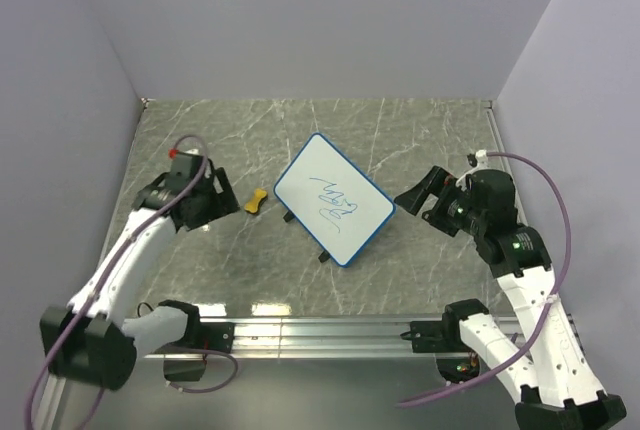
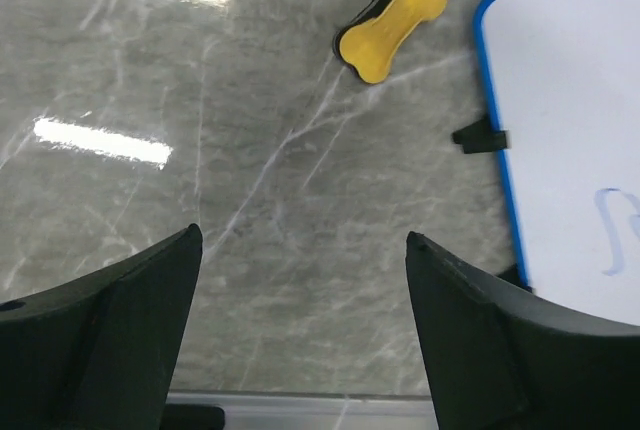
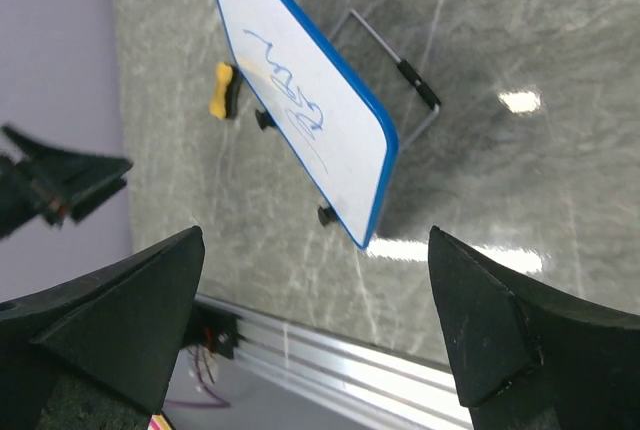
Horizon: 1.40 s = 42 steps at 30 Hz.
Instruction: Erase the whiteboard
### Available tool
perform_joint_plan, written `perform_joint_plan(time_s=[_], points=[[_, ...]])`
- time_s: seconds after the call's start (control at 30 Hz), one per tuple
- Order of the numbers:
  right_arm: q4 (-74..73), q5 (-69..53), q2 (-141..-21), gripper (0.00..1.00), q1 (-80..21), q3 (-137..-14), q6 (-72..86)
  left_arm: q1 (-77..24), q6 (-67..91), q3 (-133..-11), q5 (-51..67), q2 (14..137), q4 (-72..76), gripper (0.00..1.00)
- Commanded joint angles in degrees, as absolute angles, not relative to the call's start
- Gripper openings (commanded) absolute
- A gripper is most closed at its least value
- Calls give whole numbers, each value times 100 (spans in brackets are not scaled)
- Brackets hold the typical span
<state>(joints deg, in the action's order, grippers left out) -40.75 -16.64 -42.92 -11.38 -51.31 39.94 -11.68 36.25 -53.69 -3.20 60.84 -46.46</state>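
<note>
The whiteboard (image 1: 333,198) stands in the middle of the marble table, white with a blue rim and a blue scribble on it. It also shows in the left wrist view as the whiteboard (image 2: 570,120) and in the right wrist view as the whiteboard (image 3: 300,100), propped tilted on a wire stand (image 3: 400,70). A small yellow bow-shaped eraser (image 1: 256,201) lies just left of it. My left gripper (image 1: 227,195) hovers open close to the eraser (image 2: 392,22), holding nothing. My right gripper (image 1: 412,193) is open beside the board's right edge, apart from it.
An aluminium rail (image 1: 320,335) runs along the table's near edge, also visible as the rail (image 3: 330,360). Lilac walls close the table in at the left, back and right. The board rests on small black feet (image 2: 482,137).
</note>
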Motion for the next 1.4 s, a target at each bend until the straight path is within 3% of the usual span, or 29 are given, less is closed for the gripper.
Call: perform_joint_plan(time_s=[0.0, 0.27, 0.53, 0.8, 0.97, 1.1, 1.27, 1.37], points=[[-4974, -1723, -4220, 100, -1160, -5668, 3472, -1598, 3279, -5379, -622, 6915, -4061, 87], [-5519, -1670, -3560, 100, -1160, -5354, 3427, -1907, 2576, -5756, -484, 8313, -2787, 87], [-5801, -1372, -3094, 99, -1160, -5080, 3604, -1907, 1723, -6608, -448, 9649, -2646, 86], [-5941, -1037, -2953, 99, -1151, -5063, 3796, -1907, 1740, -6768, -519, 10151, -2575, 81], [-5941, -1011, -2813, 99, -1151, -4887, 3902, -1907, 1784, -6724, -431, 10274, -2514, 73], [-6020, -958, -2760, 98, -1151, -4869, 3876, -1907, 1819, -6715, -474, 10301, -2513, 58], [-6056, -975, -2698, 98, -1160, -4843, 3806, -1907, 1846, -6741, -563, 10292, -2505, 52], [-5916, -1159, -2690, 98, -1160, -4843, 3753, -1907, 1854, -6785, -562, 10336, -2531, 38]])
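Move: The yellow eraser lies about 12 cm ahead of the left hand, 6 cm to its right and some 13 cm below. Beside the eraser, the whiteboard's middle is roughly 18 cm farther right and level with it front to back, while the board's nearer black clip sits about 8 cm to the eraser's right and 4 cm closer in. From the right hand, the eraser is some 14 cm ahead, 34 cm left and 22 cm below. The left hand sinks about 12 cm and reaches forward about 11 cm towards the eraser, going down and to the right first, then mostly forward, while it turns some 20 degrees clockwise; after a last short drop it stays low and its open fingers close to under half width, on either side of the eraser's narrow waist. Meanwhile the right hand, empty and open, draws back about 8 cm, drifting right and down, away from the whiteboard. ##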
